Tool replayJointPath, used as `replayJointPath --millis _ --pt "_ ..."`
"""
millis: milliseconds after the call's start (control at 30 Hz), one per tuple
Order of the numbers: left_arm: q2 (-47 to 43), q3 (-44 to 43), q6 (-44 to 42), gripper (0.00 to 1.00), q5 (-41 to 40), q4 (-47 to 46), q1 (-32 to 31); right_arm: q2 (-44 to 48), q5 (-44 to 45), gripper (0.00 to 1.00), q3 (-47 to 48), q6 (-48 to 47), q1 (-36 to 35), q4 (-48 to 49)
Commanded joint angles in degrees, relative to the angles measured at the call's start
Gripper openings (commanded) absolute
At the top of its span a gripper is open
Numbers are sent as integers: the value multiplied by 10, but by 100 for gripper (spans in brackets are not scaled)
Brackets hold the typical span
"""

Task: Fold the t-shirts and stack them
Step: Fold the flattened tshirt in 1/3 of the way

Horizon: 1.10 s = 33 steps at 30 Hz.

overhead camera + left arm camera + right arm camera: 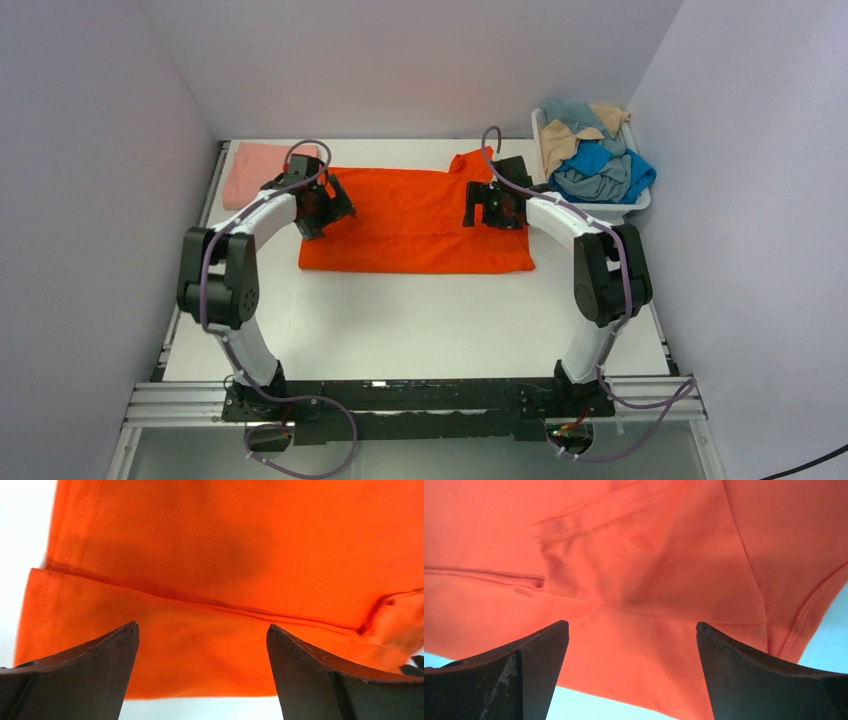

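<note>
A bright orange t-shirt (415,230) lies folded lengthwise into a wide band across the table's middle. My left gripper (328,208) hangs over its left end, jaws open and empty. In the left wrist view the orange cloth (225,555) shows a fold edge between the spread fingers of that gripper (202,630). My right gripper (492,205) is over the shirt's right end near the collar, also open. The right wrist view shows a folded-in sleeve (644,555) beyond this gripper (632,625). A salmon-pink t-shirt (262,172) lies folded at the back left.
A white plastic basket (620,212) stands at the back right, holding a heap of blue, grey-blue and tan t-shirts (595,160). Grey walls close in the left, back and right sides. The arm bases sit on a rail (420,395) at the near edge.
</note>
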<state>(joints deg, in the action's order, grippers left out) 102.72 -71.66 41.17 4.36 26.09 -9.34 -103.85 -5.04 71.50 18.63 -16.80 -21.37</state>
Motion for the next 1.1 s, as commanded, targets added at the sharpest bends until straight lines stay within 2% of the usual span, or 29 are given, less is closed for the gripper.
replayJointPath --millis 0,133,300,400,567,667,767,900,1067 --pt "37 8 -12 99 16 -6 -1 -18 21 100 -31 11 2 45" --pt "21 73 -7 99 17 -18 -1 10 6 100 -114 22 1 32" --pt "-61 191 17 99 0 -15 -12 99 -16 100 -223 45 -14 -22" --pt "-112 257 39 99 -1 11 -24 151 -26 100 -276 64 -41 -70" --pt "-215 330 87 99 -19 98 -61 220 -31 100 -301 91 -79 -123" --pt "-268 305 85 99 -41 133 -63 242 -10 100 -266 91 -80 -141" --pt "-273 223 50 99 -42 114 -63 257 31 100 -190 83 -79 -124" --pt "-230 105 -2 99 -87 103 -55 223 69 100 -96 73 -70 -54" --pt "-139 26 -43 99 -82 73 16 127 136 100 -9 59 -50 41"
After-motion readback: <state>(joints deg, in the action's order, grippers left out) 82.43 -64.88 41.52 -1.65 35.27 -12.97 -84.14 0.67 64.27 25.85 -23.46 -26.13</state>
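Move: The once-folded orange t-shirt lies flat about 4 cm below both my open hands: its middle is about level with my left hand and some 21 cm to its right, and level with my right hand and about 18 cm to its left. The pink folded shirt is 15 cm left and 12 cm ahead of my left hand. From my right hand, the orange sleeve corner is 15 cm ahead and 3 cm left, the laundry basket 15 cm ahead and 28 cm right. With fingers kept wide open, I lower both hands about 4 cm onto the orange cloth, one near each side, and drag it straight back towards my base, the hands travelling back some 18 cm in step. Then I reverse, lifting both off and swinging them up and forward, fingers tipping outward again, to hover over its far part. ##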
